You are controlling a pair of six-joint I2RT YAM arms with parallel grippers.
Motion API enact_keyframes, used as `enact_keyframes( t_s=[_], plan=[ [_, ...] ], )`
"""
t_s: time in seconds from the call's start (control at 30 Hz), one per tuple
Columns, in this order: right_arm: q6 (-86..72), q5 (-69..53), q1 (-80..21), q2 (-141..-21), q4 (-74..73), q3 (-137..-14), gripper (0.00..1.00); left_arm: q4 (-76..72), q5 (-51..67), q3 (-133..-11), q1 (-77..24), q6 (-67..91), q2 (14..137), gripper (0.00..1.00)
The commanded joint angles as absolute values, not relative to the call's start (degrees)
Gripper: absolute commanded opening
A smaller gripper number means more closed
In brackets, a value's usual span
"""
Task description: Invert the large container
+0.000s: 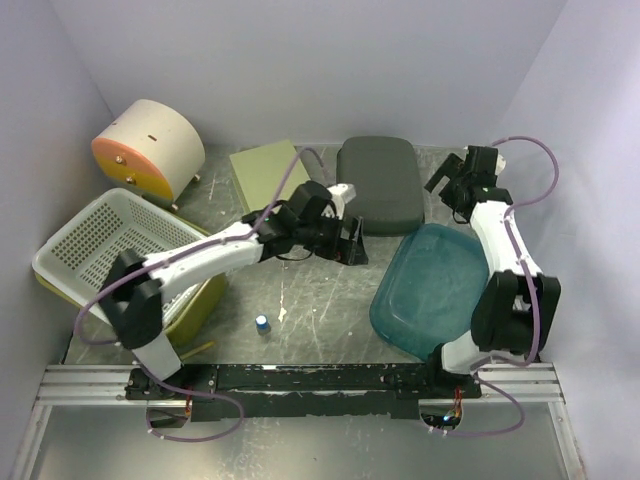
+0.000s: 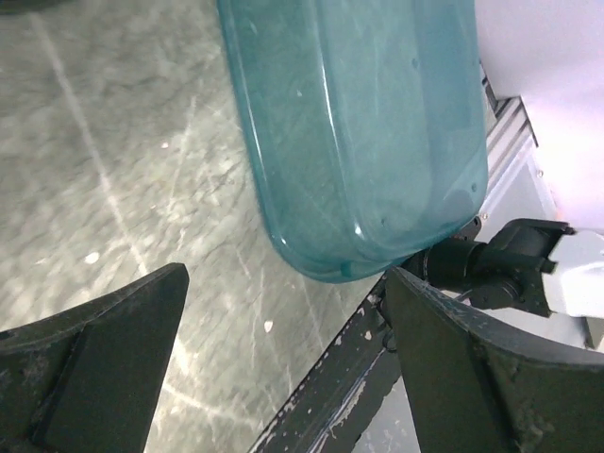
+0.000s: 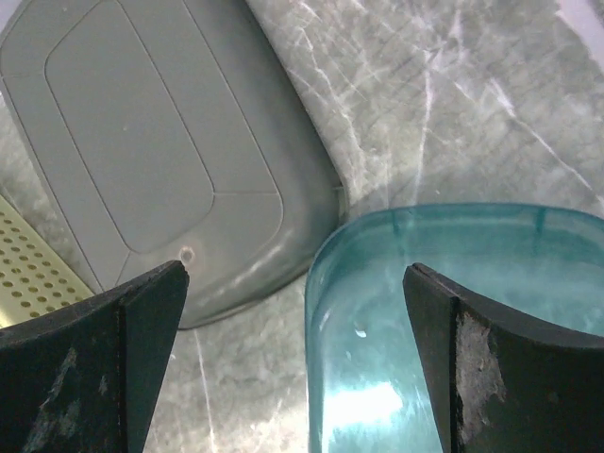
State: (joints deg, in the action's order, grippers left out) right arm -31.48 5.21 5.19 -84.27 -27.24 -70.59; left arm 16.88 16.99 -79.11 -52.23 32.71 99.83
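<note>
The large container (image 1: 430,285) is a translucent teal tub lying on the table at the right, close to the right arm's base, its broad smooth face turned up. My left gripper (image 1: 352,243) hangs over the table's middle, left of the tub, open with nothing between its fingers. In the left wrist view the tub (image 2: 368,132) fills the upper part, beyond the open left gripper (image 2: 283,283). My right gripper (image 1: 447,180) is open above the tub's far end. In the right wrist view the right gripper (image 3: 294,274) straddles the tub's corner (image 3: 444,330) without touching it.
A grey lid-like tub (image 1: 378,183) lies just behind the teal one, also visible as the grey tub (image 3: 142,142). A flat green box (image 1: 265,175), a cream and orange drum (image 1: 150,145), a white basket (image 1: 105,240) on a yellow bin and a small blue-capped bottle (image 1: 262,323) are at the left.
</note>
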Motion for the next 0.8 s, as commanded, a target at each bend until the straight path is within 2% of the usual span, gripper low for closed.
enact_keyframes(
  t_s=[0.0, 0.1, 0.43, 0.67, 0.77],
  plan=[
    [-32.4, -2.3, 8.2, -91.0, -18.5, -74.7, 1.00, 24.1, 5.2, -75.4, -52.3, 30.7, 88.4, 0.98],
    [-31.8, -8.7, 9.6, -98.6, -13.9, -78.3, 1.00, 24.3, 1.1, -72.3, -52.2, 31.4, 81.2, 0.99],
    [-31.5, -19.6, 8.9, -121.5, -12.6, -91.4, 1.00, 22.2, -8.9, -61.0, -52.2, 34.1, 65.9, 0.97],
    [-28.3, -22.1, -1.6, -127.2, -17.5, -100.4, 1.00, 22.1, -10.3, -58.8, -52.2, 34.5, 62.3, 0.96],
    [-30.1, -27.0, -3.4, -126.6, -16.3, -100.1, 1.00, 22.2, -9.8, -59.1, -52.2, 34.4, 63.2, 0.96]
  ],
)
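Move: The upturned dark grey bin lies about 10 cm ahead of the right hand and 14 cm to its left, its middle some 15 cm lower. The green basket stands roughly 28 cm left of that bin and about level with it, while the blue container, bottom up, is around 21 cm back from the right hand and 4 cm left. From the left hand, the grey bin is about 27 cm ahead, 7 cm right and 14 cm below. Open fingers come against the right-hand side of the grey bin and push it left: the right hand first reaches forward about 14 cm while sinking some 12 cm, then sweeps left, turning counter-clockwise and rising slightly near the end. Meanwhile the empty left hand, still open, draws left and up, away from the blue container. ##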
